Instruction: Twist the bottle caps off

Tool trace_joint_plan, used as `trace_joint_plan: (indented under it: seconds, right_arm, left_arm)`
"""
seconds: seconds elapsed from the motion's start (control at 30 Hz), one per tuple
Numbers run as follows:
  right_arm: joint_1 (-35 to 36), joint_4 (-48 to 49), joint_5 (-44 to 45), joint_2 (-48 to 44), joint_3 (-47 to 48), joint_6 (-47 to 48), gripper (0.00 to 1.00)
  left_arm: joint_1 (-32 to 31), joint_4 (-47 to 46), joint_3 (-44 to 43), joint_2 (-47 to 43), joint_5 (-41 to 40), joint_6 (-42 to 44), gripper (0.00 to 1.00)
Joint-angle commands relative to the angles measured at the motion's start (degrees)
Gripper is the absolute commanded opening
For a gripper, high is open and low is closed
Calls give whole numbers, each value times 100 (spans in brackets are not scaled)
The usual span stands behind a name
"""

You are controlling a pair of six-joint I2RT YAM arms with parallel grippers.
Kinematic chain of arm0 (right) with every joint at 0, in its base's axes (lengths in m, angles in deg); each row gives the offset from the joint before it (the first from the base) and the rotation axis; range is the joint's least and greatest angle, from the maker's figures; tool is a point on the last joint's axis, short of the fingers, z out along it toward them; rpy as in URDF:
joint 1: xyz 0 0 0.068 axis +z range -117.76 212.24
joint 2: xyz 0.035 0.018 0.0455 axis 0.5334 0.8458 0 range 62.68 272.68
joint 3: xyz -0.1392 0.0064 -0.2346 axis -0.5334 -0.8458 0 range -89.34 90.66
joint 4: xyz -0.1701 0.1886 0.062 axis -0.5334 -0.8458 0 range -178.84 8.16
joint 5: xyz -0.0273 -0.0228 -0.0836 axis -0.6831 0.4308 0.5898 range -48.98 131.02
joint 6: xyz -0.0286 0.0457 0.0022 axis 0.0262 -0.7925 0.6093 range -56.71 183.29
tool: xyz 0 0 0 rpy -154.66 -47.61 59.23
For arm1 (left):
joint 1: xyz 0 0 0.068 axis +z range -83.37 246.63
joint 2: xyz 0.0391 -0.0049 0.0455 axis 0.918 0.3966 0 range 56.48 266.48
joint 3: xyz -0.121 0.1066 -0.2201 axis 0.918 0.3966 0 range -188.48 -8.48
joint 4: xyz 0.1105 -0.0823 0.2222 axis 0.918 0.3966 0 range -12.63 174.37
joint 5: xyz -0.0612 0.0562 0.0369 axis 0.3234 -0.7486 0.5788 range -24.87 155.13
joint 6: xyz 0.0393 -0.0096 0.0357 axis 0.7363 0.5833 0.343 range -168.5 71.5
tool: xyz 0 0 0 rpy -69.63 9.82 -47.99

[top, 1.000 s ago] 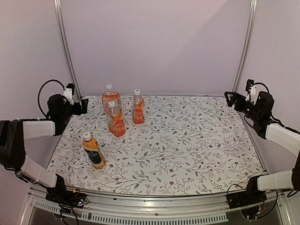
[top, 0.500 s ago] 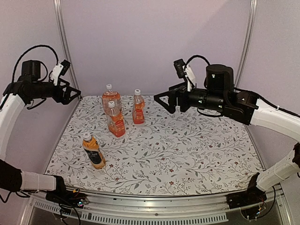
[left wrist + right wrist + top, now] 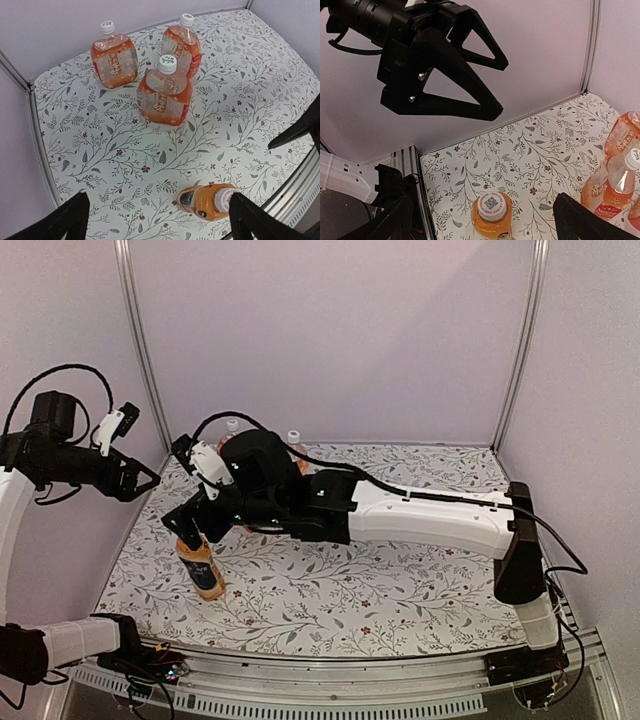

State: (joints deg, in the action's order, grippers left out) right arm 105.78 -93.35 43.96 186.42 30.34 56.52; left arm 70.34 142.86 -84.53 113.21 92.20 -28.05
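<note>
Three red-labelled orange-drink bottles stand at the back left, each with a white bottle cap (image 3: 168, 62), (image 3: 107, 26), (image 3: 186, 19). A dark-labelled bottle (image 3: 204, 572) stands alone near the front left; its cap (image 3: 492, 206) carries a printed code. My right gripper (image 3: 490, 227) hangs open just above this bottle, fingers on either side of the cap and not touching it. In the top view the right gripper (image 3: 193, 527) hides that cap. My left gripper (image 3: 138, 480) is open and empty, raised over the table's left edge. In its own view the left gripper (image 3: 160, 222) looks down on all the bottles.
The right arm (image 3: 420, 518) stretches across the flowered table (image 3: 400, 580) from the right base to the left side, covering part of the bottle group. A metal rail (image 3: 405, 160) and the purple wall (image 3: 330, 340) border the table on the left and back.
The right arm swung from the far right side across the table and came in over the dark-labelled bottle. The left arm rose from the table's left edge. Both grippers stayed open.
</note>
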Motion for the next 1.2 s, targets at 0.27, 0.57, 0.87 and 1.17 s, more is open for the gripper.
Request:
trace_joint_plan:
  seconds: [0.27,0.57,0.87,1.17]
  right_arm:
    - [222,-301,1041,1598,1280,-401,95]
    - [222,-211,1054,1817,1286,-431,58]
    - [208,-73,830,1510,1019,-348,8]
    - [21,237,203,-197,-235,-741,0]
  left_arm:
    - [7,-108,247,-199,-249,-311,98]
    - [7,-116,260,-172,-154,-312,98]
    - [7,-36,306,-162,-88,-196,98]
    - [-79,757,-277,-88,1331,491,94]
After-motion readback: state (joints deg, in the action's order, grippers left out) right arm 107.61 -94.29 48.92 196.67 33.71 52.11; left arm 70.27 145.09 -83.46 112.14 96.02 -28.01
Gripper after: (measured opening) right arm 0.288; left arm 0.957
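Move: The juice bottle with the dark label stands about 5 cm to the right gripper's left and 1 cm ahead, its middle some 18 cm below. At about the same height, the middle orange bottle is roughly 16 cm ahead and 1 cm right of the gripper, the far orange bottle 25 cm ahead and 1 cm left, and the right orange bottle 21 cm ahead and 10 cm right. From the left gripper the juice bottle lies about 5 cm back, 4 cm right and 18 cm down. The juice bottle is taken just under its cap: the right hand, wide open, sinks about 11 cm and slides some 4 cm left to straddle its upper part, closes both fingers on it from the sides, then keeps the grip and begins drawing up, right and back by 1 to 2 cm each. The open left hand waits, then edges slightly back and right at the end. ##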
